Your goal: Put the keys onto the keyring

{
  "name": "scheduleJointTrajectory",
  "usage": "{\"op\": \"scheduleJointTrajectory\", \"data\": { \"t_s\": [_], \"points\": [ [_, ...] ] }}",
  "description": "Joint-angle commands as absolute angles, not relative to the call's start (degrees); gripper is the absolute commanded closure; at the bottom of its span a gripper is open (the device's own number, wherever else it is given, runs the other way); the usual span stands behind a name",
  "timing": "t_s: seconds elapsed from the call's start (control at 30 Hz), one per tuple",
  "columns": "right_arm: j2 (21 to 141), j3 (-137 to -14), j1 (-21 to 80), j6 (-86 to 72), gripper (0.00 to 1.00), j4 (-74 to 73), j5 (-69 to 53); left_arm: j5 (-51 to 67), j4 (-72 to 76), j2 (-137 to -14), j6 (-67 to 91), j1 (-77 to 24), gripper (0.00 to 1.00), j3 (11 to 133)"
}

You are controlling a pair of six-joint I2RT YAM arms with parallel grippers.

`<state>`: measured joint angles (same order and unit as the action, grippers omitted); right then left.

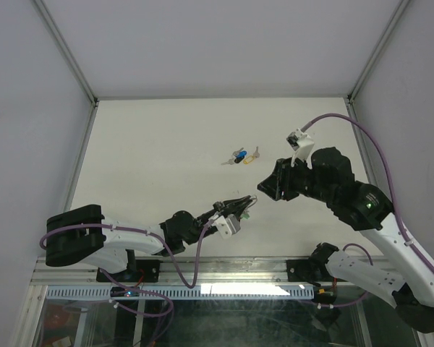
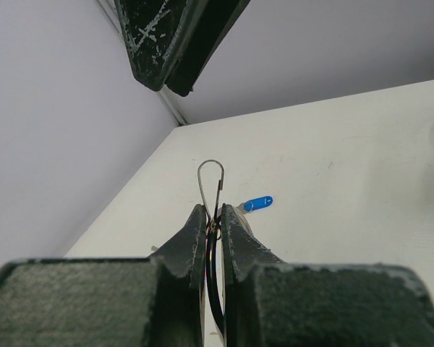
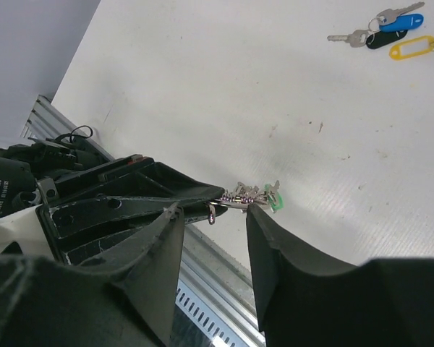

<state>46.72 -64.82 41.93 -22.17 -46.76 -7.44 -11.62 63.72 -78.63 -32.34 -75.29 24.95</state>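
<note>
My left gripper (image 1: 239, 206) (image 2: 213, 214) is shut on the keyring (image 2: 211, 182). A thin wire loop of it sticks out past the fingertips, and its bunch of keys with a green head (image 3: 275, 201) hangs over the table. My right gripper (image 3: 213, 217) (image 1: 262, 189) stands open just beyond that bunch, its fingers still short of the ring. The loose keys lie together on the table farther back: a blue one (image 1: 239, 153) (image 3: 398, 22), a yellow one (image 1: 250, 159) (image 3: 412, 48) and a black one (image 1: 228, 161) (image 3: 351, 37).
A metal rail (image 1: 224, 269) (image 3: 202, 271) runs along the near table edge below both grippers. Grey enclosure walls (image 1: 29, 108) close off the left, right and back. A purple cable (image 1: 362, 134) loops above the right arm.
</note>
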Motion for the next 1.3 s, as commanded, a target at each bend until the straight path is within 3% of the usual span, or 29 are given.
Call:
{"op": "scheduleJointTrajectory", "data": {
  "t_s": [0.0, 0.37, 0.57, 0.87, 0.97, 1.1, 1.2, 1.27],
  "points": [
    [48.2, -65.2, 42.3, -20.0, 0.58, -45.5, -9.8, -11.7, 65.5, -76.7, -31.6, -74.9, 1.0, 27.1],
    [52.2, -62.9, 42.3, -18.9, 0.59, -45.1, -16.1, -12.5, 65.3, -76.6, -31.4, -74.8, 1.0, 27.4],
    [52.7, -62.5, 42.3, -19.1, 0.7, -45.0, -17.0, -12.5, 65.1, -76.7, -31.5, -74.8, 1.0, 27.5],
    [53.4, -61.7, 42.3, -19.2, 0.67, -45.4, -18.2, -13.0, 65.3, -76.6, -31.2, -74.8, 1.0, 27.5],
    [53.4, -61.7, 42.3, -19.2, 0.75, -45.4, -18.3, -13.2, 65.4, -76.5, -31.2, -74.8, 1.0, 27.5],
    [53.4, -62.0, 42.3, -19.4, 0.97, -44.8, -18.5, -13.3, 65.4, -76.6, -31.0, -74.8, 1.0, 27.5],
    [53.4, -62.1, 42.3, -19.7, 1.0, -44.4, -19.0, -13.7, 65.7, -76.7, -30.7, -74.8, 0.99, 27.4],
    [53.5, -62.1, 42.3, -19.8, 1.0, -44.3, -19.1, -14.1, 66.4, -76.7, -30.5, -74.7, 0.9, 27.4]
  ]
}}
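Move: The keyring, held upright in the left fingers, has its narrow free end about 3 cm to the right hand's left, 1 cm back and 4 cm below. Keys and green tags hang from the ring some 8 cm under that end. The loose keys with the blue, black and yellow tags lie on the table roughly 35 cm farther out than the right hand and nearly in line with it. From the left hand, the ring's end is just past its tips, about 1 cm forward and 1 cm right. The right fingertips shut on the free end of the keyring, right beside the left fingertips, after that hand comes in from above: down about 5 cm, 2.5 cm to its left and slightly back, nosing down and swinging counter-clockwise some 10 degrees each. Its fingers start partly open and fully close only at the end. The left hand keeps its pinch on the ring, sinking barely 1 cm. ##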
